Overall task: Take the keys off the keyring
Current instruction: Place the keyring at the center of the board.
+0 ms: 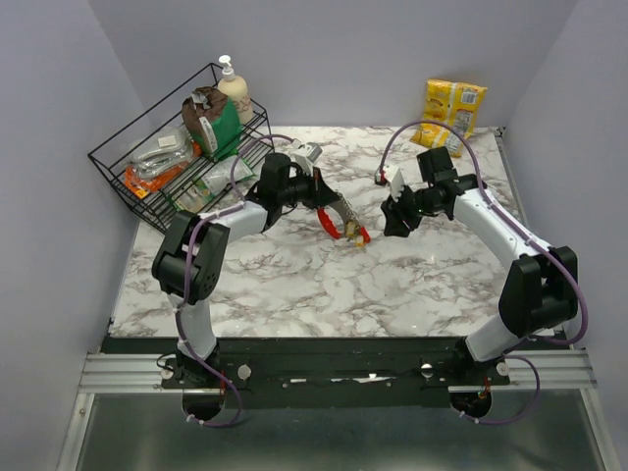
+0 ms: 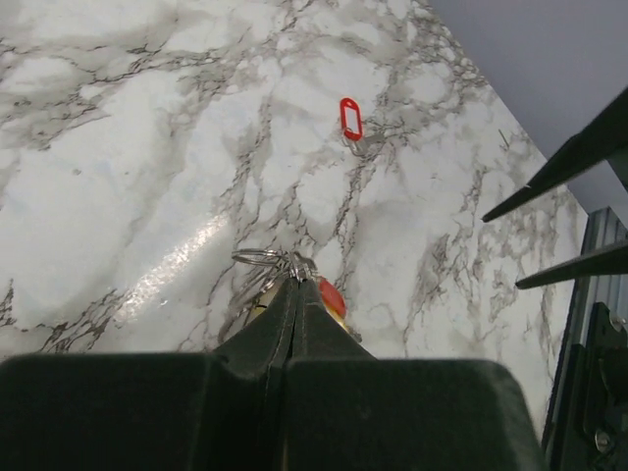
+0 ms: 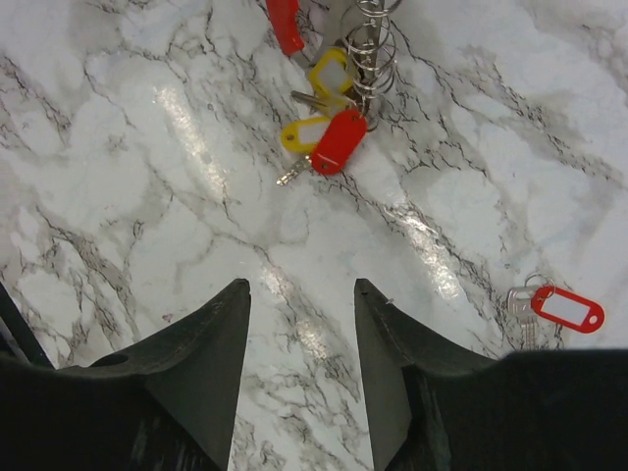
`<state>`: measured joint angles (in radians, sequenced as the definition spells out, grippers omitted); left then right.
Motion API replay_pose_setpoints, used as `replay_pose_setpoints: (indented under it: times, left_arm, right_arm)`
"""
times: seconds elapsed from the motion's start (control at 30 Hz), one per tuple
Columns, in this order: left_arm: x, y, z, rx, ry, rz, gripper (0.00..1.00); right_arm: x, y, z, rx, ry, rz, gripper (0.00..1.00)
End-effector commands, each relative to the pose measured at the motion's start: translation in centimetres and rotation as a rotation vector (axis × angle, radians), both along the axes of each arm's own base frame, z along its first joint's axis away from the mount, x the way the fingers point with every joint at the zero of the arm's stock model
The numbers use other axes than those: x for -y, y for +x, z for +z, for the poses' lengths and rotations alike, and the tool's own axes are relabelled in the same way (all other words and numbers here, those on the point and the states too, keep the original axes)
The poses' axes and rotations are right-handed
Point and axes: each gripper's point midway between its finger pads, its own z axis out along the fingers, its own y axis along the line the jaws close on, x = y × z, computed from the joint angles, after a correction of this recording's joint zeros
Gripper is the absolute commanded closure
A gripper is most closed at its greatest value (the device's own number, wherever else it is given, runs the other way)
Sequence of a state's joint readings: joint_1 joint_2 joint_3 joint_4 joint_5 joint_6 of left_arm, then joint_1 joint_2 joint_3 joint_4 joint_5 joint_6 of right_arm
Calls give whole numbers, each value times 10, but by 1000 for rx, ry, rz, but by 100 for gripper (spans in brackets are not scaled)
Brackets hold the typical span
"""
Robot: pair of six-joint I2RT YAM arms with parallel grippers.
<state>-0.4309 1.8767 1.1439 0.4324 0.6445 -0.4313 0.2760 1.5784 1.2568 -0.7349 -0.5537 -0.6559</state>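
Note:
My left gripper [image 1: 343, 214] is shut on the keyring [image 2: 261, 258], pinching the thin metal ring at its fingertips [image 2: 297, 285] well above the marble. The ring's red curved loop [image 1: 335, 229] hangs beside it. The keys [image 3: 329, 132] dangle from the coiled ring [image 3: 369, 39] as a bunch with yellow tags and one red tag [image 3: 340, 140], their tips touching the table. One key with a red tag [image 3: 565, 308] lies apart on the marble [image 1: 381, 179]. My right gripper [image 3: 299, 285] is open and empty, a short way right of the bunch [image 1: 392, 216].
A black wire basket [image 1: 128, 157] with packets and a pump bottle [image 1: 234, 88] stands at the back left. A yellow bag [image 1: 452, 106] leans on the back wall. The marble table top [image 1: 324, 294] stretches toward the arm bases.

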Motion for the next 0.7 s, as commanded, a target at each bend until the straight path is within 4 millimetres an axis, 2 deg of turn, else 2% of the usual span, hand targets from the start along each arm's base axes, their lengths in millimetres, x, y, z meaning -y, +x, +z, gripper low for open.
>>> replay_pose_setpoints:
  times: [0.0,0.13,0.23,0.33,0.53,0.63,0.67]
  left_arm:
    - [-10,20,-23,-20,98,77,97]
    - [-14,19,-31,-20,123,85,92]
    - [-18,21,-31,-3,148,98,77]
    - [-20,21,-30,9,159,101,73]
    - [-22,20,-20,47,158,98,70]
    - [-28,23,-17,61,167,113,69]
    - [-33,24,-18,50,163,126,69]
  right_arm:
    - [-7,-12,-6,-28,2,35,44]
    - [-9,-9,-10,-21,-9,21,44]
    - [-8,-6,-14,-23,-22,9,44]
    - [-9,-6,-19,-27,-27,8,44]
    - [-15,-12,-43,-69,-99,24,44]
    - [-17,-5,-59,-94,-147,-26,44]
    - [-17,3,-59,-88,-156,-58,44]
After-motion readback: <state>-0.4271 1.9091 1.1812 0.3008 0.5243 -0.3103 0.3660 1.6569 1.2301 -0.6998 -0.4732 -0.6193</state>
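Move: The left gripper still pinches the rings of the keyring. The keyring's spot at the board's center lies about 9 cm below this hand, some 2 cm to its right and 1 cm back. The loose key with the red tag lies about 25 cm to the left hand's right, 2 cm farther out, also about 9 cm below. From the open right hand, the keyring's spot is about 13 cm left, 5 cm ahead and 9 cm down. Lower the left gripper about 3 cm to the center of the board, easing a little forward and left with a slight roll that raises its left side, and let its shut fingers part to roughly a third so the rings come free. Meanwhile sink the open right gripper some 4 cm, drifting left towards the keyring. ##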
